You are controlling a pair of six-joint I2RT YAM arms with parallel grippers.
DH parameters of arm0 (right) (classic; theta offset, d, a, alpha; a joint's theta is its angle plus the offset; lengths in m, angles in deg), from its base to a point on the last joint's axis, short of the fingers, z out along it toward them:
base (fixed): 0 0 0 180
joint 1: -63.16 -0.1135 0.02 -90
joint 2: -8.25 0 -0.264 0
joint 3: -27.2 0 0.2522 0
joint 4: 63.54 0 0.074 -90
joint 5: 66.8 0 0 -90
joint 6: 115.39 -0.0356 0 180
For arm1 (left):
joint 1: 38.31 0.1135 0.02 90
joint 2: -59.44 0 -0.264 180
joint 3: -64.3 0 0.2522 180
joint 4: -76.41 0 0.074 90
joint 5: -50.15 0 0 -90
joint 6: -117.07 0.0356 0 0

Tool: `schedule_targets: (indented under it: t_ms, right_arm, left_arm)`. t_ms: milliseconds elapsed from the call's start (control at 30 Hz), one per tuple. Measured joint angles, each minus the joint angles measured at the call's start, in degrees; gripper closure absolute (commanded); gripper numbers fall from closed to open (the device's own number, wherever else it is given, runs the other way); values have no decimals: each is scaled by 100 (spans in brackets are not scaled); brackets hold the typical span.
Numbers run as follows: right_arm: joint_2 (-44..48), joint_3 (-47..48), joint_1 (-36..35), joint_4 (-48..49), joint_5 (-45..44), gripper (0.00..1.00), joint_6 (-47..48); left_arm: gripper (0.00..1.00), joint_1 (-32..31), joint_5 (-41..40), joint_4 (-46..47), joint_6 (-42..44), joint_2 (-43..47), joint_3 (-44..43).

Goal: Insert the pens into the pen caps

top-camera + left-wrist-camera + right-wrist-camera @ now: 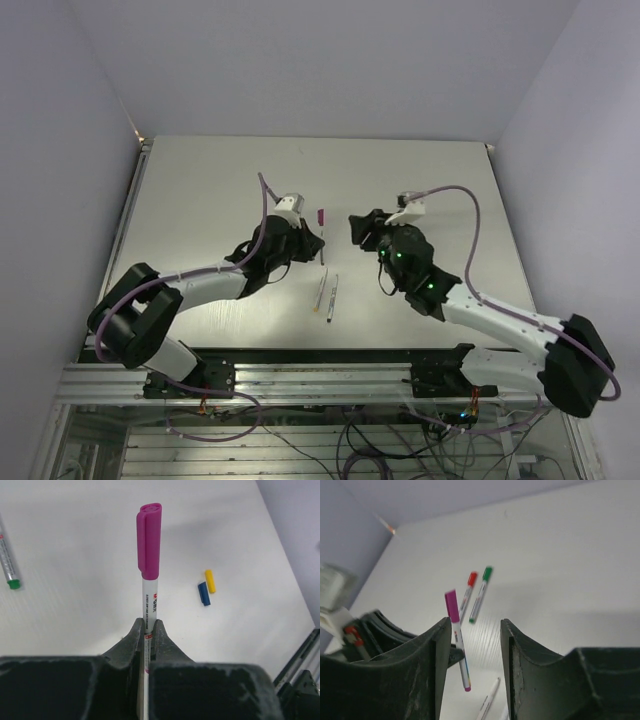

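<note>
My left gripper (148, 622) is shut on a white pen that wears a magenta cap (149, 540) and holds it above the table. In the top view the left gripper (314, 242) and the capped pen (321, 218) sit mid-table. My right gripper (474, 625) is open and empty, just right of that pen (456, 630); in the top view the right gripper (354, 228) is a short way off it. A blue cap (203, 593) and a yellow cap (210, 580) lie side by side on the table. A red-capped pen (468, 591) and a green-capped pen (481, 594) lie together.
Two pens (327, 292) lie side by side on the table (200, 190) in front of the grippers. One of these pens (489, 705) shows between the right gripper's jaws in the right wrist view. A pen with a green end (9, 565) lies at the left of the left wrist view. Walls enclose the table's sides.
</note>
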State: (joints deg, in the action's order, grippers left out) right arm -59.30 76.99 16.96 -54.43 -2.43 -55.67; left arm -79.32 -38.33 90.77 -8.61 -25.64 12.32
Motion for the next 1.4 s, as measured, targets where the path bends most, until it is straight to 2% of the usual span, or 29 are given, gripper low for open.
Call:
schedule_targets:
  t_ms: [167, 367, 667, 933, 1333, 1400]
  right_arm:
    - [916, -116, 0, -68, -774, 57, 149]
    - [1458, -446, 4, -509, -1283, 57, 59]
    - [1762, -592, 4, -1169, -1552, 57, -192]
    - [1733, -667, 7, -1344, -1578, 57, -350]
    - [1486, -671, 7, -1381, -1576, 57, -426]
    - [1456, -671, 7, -1377, -1574, 57, -437]
  left_arm:
    - [93, 15, -332, -422, 256, -245, -398]
    - [93, 173, -719, -968, 632, -1193, -1438]
    - [93, 501, -1161, -2109, 1075, -2769, -3032]
    - [92, 605, -1449, -2726, 1241, -3401, -3856]
    - [65, 649, -1622, -3003, 1161, -3646, -4168]
    - [63, 649, -1635, -3021, 1141, -3650, -4168]
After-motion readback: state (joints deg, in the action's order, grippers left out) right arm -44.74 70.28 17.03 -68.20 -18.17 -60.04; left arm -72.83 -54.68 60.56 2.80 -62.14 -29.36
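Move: The left hand already holds the capped magenta pen; its laying spot is bare table about 17 cm ahead, 3 cm left and 11 cm below. The capped green pen lies 4 cm left of that spot, the red one some 8 cm left of it and about a centimetre nearer. The empty right hand has the blue cap some 3 cm ahead, 14 cm to its right and 19 cm below; the yellow cap is about 5 cm ahead and 17 cm right. The left hand carries the capped magenta pen forward about 15 cm and down some 10 cm, rolling its left side up by about 30 degrees, to the bare table right of the green pen, then stops and opens its fingers to let go. The open, empty right hand swings right about 8 cm, away from the left hand and towards the blue and yellow caps, turning some 15 degrees clockwise as it rises about 5 cm and then sinks back to slightly below where it began. ##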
